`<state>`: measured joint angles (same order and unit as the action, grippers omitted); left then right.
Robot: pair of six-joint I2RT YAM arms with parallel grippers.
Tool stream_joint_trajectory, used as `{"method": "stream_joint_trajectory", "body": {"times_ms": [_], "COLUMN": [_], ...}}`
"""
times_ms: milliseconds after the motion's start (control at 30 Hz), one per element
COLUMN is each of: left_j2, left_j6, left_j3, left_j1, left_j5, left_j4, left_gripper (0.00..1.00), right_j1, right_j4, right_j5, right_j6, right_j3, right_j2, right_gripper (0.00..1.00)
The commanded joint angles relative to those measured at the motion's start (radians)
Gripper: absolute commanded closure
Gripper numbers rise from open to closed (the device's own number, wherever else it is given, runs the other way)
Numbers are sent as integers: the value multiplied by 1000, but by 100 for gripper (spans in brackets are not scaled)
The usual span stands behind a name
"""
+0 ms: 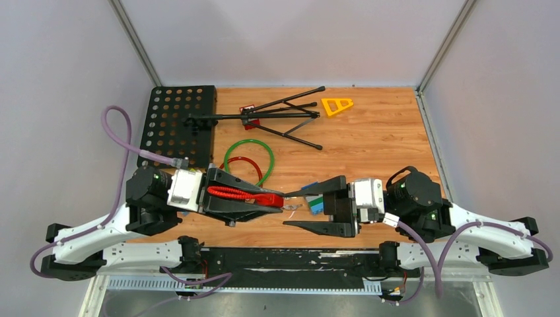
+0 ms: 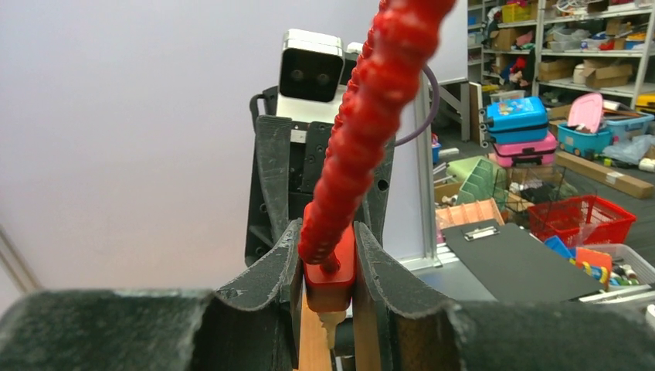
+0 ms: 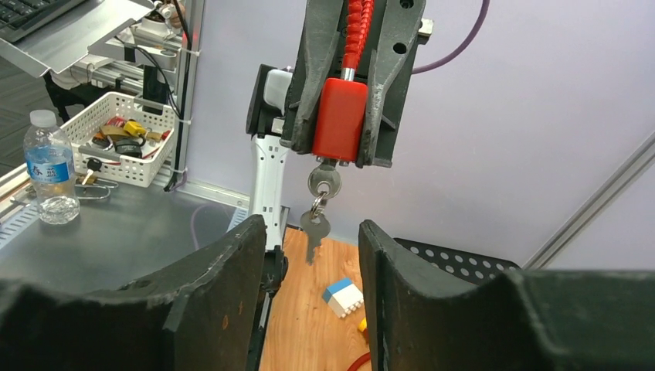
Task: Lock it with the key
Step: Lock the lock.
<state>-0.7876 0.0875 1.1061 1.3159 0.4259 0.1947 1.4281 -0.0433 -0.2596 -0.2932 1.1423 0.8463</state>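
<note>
My left gripper (image 1: 264, 198) is shut on the red lock (image 1: 267, 198), gripping its red body (image 2: 330, 270) between the two jaws. The lock's red ribbed cable (image 2: 371, 116) rises from the body. A silver key (image 3: 324, 182) sits in the keyhole at the lock's end, and a second key (image 3: 313, 232) dangles from it on a ring. My right gripper (image 1: 287, 209) faces the lock from the right, open. In the right wrist view the hanging key is level with the fingertips (image 3: 259, 228) and touches neither.
A black folded stand (image 1: 264, 119) and a black perforated plate (image 1: 175, 122) lie at the back left, with a yellow triangle (image 1: 337, 105) beyond. Green ring (image 1: 249, 158) lies mid-table. A white-and-blue block (image 3: 344, 296) rests on the wood under the right gripper.
</note>
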Motion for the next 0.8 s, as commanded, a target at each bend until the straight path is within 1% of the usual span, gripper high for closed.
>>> {"method": "stream_joint_trajectory", "body": {"times_ms": [0,100,167,233,300,367,567,600,667,767], "left_j2": [17,16,19,18,15,15,13,8,0,-4], "left_j6": [1,6,8,9,9,13,10,6,-8,-28], "left_j3": [-1,-6,-11,-14,-11,-13,-17,-10,4,12], "left_j1": [3,4,3,3,3,4,3,3,4,4], "left_j5": [-56,-75,-93,-112,-123,-134,-201,-208,-221,-228], "left_j4": [48,57,61,60,50,51,41,28,-15,-61], "left_gripper": [100,100,100,100,100,100,100,100,100,100], "right_j1": [1,2,2,2,2,1,1,1,1,2], "right_j4": [55,64,99,146,188,210,224,225,224,183], "right_j5": [17,28,51,104,207,245,259,292,309,278], "right_j6": [-9,-10,-17,-30,-29,-28,-39,-43,-46,-41], "right_j3": [7,3,-14,-36,-50,-46,-17,-16,-13,13], "right_j2": [-19,-21,-27,-31,-36,-39,-15,-13,-15,-28], "right_gripper": [51,50,52,54,54,53,50,50,50,50]}}
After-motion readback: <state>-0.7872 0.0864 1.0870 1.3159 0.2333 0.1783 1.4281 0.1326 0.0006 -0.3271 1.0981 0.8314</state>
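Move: The key standing in the red lock is nearly level fore-and-aft with the empty right fingers, about 2 cm left of their hand point and 2 cm above it. The lock lies some 6 cm to the right hand's left and 1 cm ahead, at its height; the spare key dangles about 3 cm left, 1 cm below, straight level otherwise. From the left hand, which holds the lock, the key is 4 cm right, 2 cm up and 1 cm back. Carry the gripped lock forward about 3.5 cm with the left hand, turning it some 10 degrees counter-clockwise and keeping the fingers shut on it. Let the half-open, empty right gripper rise a little first, then go forward and up alongside the key, about 4.5 cm out and 3 cm up in all, swinging 15 degrees clockwise and tipping its fingertips up; don't close it on the key yet. ##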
